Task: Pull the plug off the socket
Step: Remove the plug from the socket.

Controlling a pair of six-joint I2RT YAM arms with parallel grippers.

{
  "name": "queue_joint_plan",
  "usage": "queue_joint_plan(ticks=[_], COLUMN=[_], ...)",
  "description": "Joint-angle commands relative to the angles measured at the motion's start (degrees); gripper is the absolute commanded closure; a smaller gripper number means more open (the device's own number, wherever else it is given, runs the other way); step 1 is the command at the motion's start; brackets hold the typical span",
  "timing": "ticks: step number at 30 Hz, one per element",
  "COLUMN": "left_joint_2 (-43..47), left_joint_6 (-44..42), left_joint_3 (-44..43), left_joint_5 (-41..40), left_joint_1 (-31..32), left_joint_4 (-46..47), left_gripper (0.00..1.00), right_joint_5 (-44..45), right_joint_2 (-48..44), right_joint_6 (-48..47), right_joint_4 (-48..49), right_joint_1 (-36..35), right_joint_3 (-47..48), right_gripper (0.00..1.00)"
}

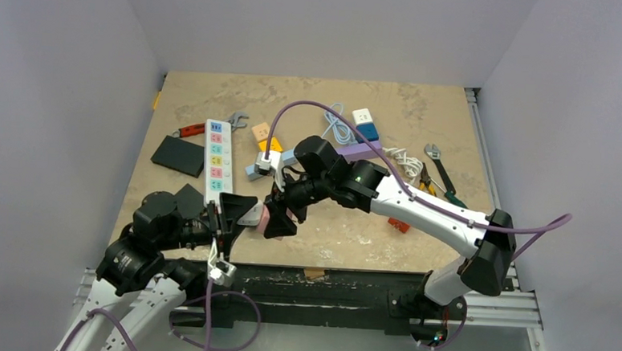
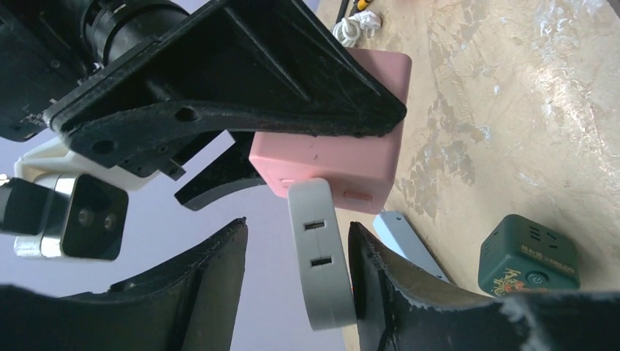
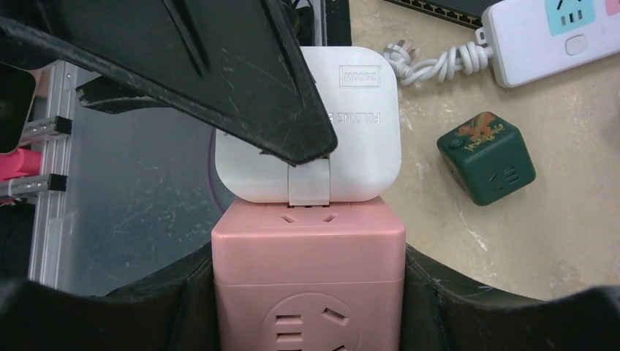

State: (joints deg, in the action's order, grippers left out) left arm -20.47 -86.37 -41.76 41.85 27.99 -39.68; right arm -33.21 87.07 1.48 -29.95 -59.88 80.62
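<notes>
My right gripper (image 3: 307, 292) is shut on the sides of a pink cube socket (image 3: 307, 270), holding it above the table's near edge (image 1: 267, 216). A white plug (image 3: 358, 139) is seated in the socket's far face. My left gripper (image 2: 298, 225) straddles that plug (image 2: 322, 256). Its right finger (image 2: 380, 285) touches the plug's flat side. The left finger (image 2: 212, 278) stands apart from it with a clear gap. In the top view the left gripper (image 1: 237, 216) meets the right gripper (image 1: 282, 214) from the left.
A green cube socket (image 3: 486, 157) sits on the table beside a pale blue strip (image 2: 409, 245). A white power strip (image 1: 218, 154), a black block (image 1: 178, 155), a wrench (image 1: 437, 162), cables and small adapters lie farther back.
</notes>
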Motion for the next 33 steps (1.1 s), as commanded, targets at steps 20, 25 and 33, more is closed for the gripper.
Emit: queue_joint_plan(ticks=[20, 25, 33], left_joint_2=[-2.79, -2.56, -2.60], left_joint_6=[-2.02, -1.95, -1.88], left_joint_3=[-2.36, -2.34, -2.36], left_joint_5=[-5.38, -6.00, -7.57], left_joint_1=[4.40, 4.86, 5.26], left_joint_4=[-0.18, -0.24, -0.62], left_gripper=[0.81, 0.69, 0.91], right_joint_5=[-4.60, -3.78, -2.53], right_joint_2=[3.10, 3.28, 2.66], right_joint_6=[-1.10, -1.04, -1.05], right_joint_4=[-1.27, -1.24, -1.48], right_joint_1=[-2.68, -2.79, -2.79], right_joint_3=[6.47, 6.73, 5.91], right_gripper=[1.00, 1.00, 1.00])
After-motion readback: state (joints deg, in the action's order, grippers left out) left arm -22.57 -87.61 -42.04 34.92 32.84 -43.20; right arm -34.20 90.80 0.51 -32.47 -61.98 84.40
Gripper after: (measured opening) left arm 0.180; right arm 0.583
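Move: Just off the left fingertips, about 2 cm to the right, 1 cm ahead and 1 cm below, is the plug. The pink socket carrying it is some 6 cm to the left hand's right and 1 cm down; the green socket is 7 cm ahead, 3 cm right and 12 cm below, and the power strip's middle some 20 cm ahead, 5 cm left and 13 cm below. From the right hand, still gripping the pink socket, the plug is about 4 cm left and 1 cm ahead. Sinking about 2 cm, its tips dipping some 5 degrees, the left hand centres its half-open fingers over the thin white plug and closes them, slackens a touch, then closes again to pinch the plug from above and below. The right hand keeps its grip on the pink socket and brings it a good centimetre left towards the left hand, and about as much back. ##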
